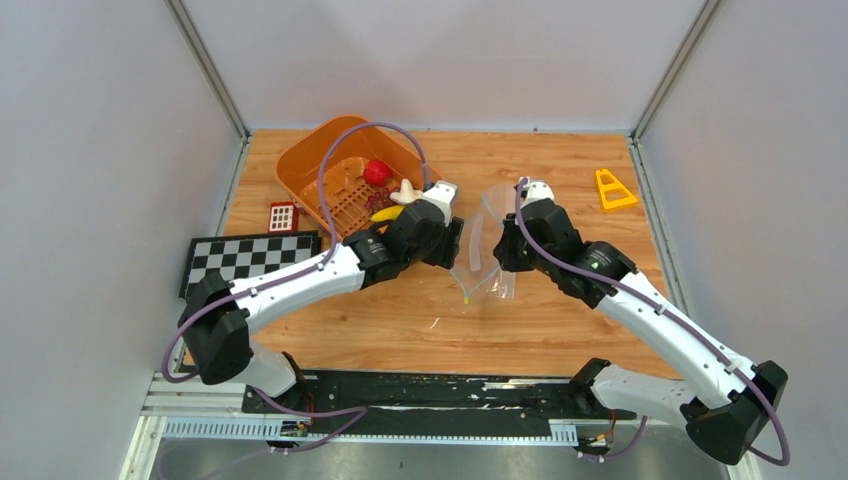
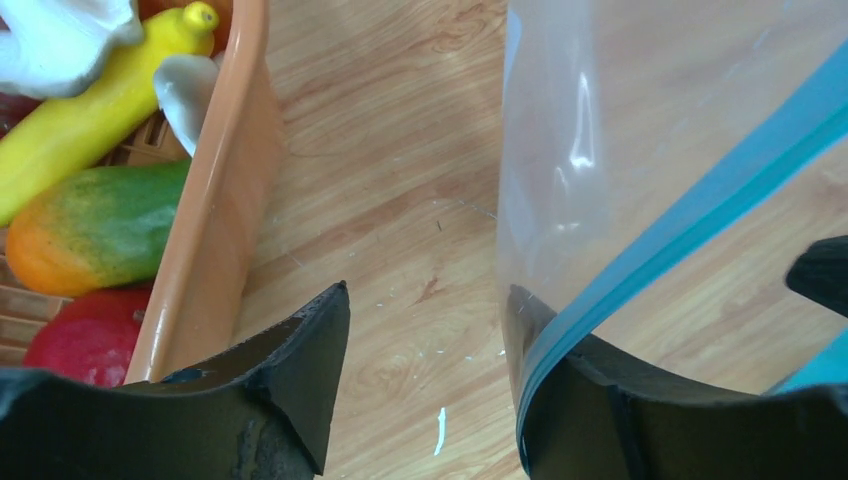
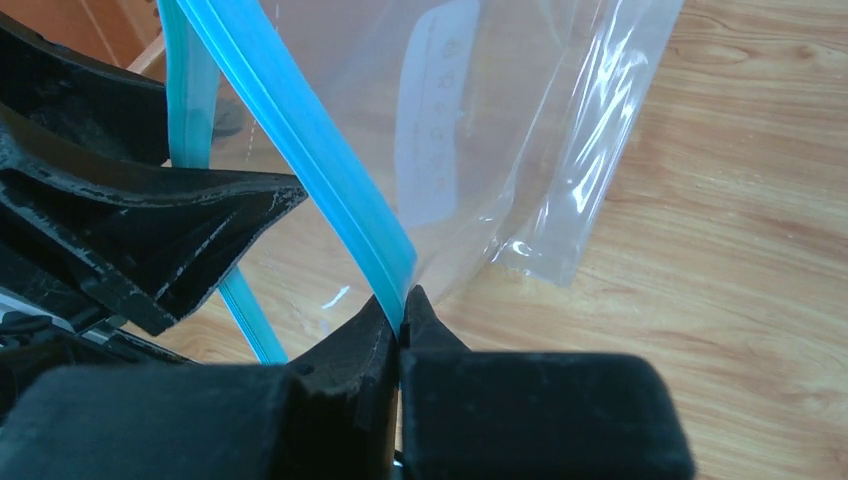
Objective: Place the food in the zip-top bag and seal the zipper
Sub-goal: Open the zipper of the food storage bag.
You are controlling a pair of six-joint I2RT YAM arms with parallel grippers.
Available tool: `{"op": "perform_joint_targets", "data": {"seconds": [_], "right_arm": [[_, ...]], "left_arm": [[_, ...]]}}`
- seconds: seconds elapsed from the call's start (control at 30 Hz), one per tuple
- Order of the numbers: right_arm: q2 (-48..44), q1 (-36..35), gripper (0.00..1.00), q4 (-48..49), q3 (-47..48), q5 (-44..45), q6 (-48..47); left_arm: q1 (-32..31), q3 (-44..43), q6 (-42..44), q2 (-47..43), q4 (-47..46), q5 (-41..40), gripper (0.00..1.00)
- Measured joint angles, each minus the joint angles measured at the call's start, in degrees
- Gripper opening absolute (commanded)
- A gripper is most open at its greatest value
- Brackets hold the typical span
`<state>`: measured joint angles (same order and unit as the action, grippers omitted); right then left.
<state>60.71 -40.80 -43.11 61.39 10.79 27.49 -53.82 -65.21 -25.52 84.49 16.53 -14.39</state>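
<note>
The clear zip-top bag (image 1: 484, 252) hangs upright between my two grippers over the table's middle. My right gripper (image 3: 403, 312) is shut on its teal zipper (image 3: 330, 160) strip. My left gripper (image 2: 425, 305) is open, with only bare wood between its fingers; the bag (image 2: 640, 150) and its teal strip (image 2: 700, 195) lie against the outer right finger (image 2: 600, 400). The food is in the orange basket (image 1: 312, 160): a yellow banana (image 2: 85, 105), a green-and-orange piece (image 2: 100, 225), a red fruit (image 2: 80, 350) and a white piece (image 2: 55, 40). The bag looks empty.
A small red grid block (image 1: 283, 216) and a checkerboard (image 1: 250, 258) lie left of the arms. A yellow triangular piece (image 1: 613, 190) sits at the back right. The basket wall (image 2: 215, 230) is close beside my left gripper's left finger.
</note>
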Motion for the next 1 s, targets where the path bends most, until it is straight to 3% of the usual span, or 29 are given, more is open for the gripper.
{"op": "perform_joint_targets", "data": {"seconds": [0.2,0.5,0.67,0.8,1.0], "right_arm": [[-0.2,0.0,0.00,3.5,-1.7,-0.5,1.2],[2.2,0.3,0.00,7.0,-1.7,-2.7,1.4],[4.0,0.5,0.00,7.2,-1.7,-3.6,1.4],[4.5,0.5,0.00,7.4,-1.7,-4.1,1.4],[5.5,0.5,0.00,7.5,-1.3,-5.0,1.3]], "left_arm": [[0.0,-1.4,2.7,-1.6,2.4,0.1,0.99],[2.5,-4.7,8.2,-9.6,9.0,-2.0,1.00],[10.7,-5.2,10.1,-11.9,9.4,-2.1,1.00],[18.5,-7.3,10.7,-8.7,9.0,0.0,1.00],[27.9,-14.4,10.7,4.6,6.3,3.8,1.00]]}}
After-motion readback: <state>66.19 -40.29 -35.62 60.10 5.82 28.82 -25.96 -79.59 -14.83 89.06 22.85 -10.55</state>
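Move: The grapes, in the middle of the food in the orange basket, lie about 15 cm ahead of the left hand, 15 cm to its left and 14 cm below. The mushroom is some 16 cm ahead and 10 left of that hand, the banana 12 ahead and 11 left, the red fruit 21 ahead and 16 left. From the right hand, which already pinches the bag's blue zipper strip, the grapes are about 19 cm ahead, 23 left and 17 below. The bag's free zipper strip comes clear of the left fingers as they spread fully; that hand rises about 9 cm out of the mouth, then sweeps left and forward, some 15 cm each way, sinking over the food basket while turning about 20 degrees counter-clockwise. The right hand keeps its pinch and carries the bag about 3 cm left, slightly forward and down. ##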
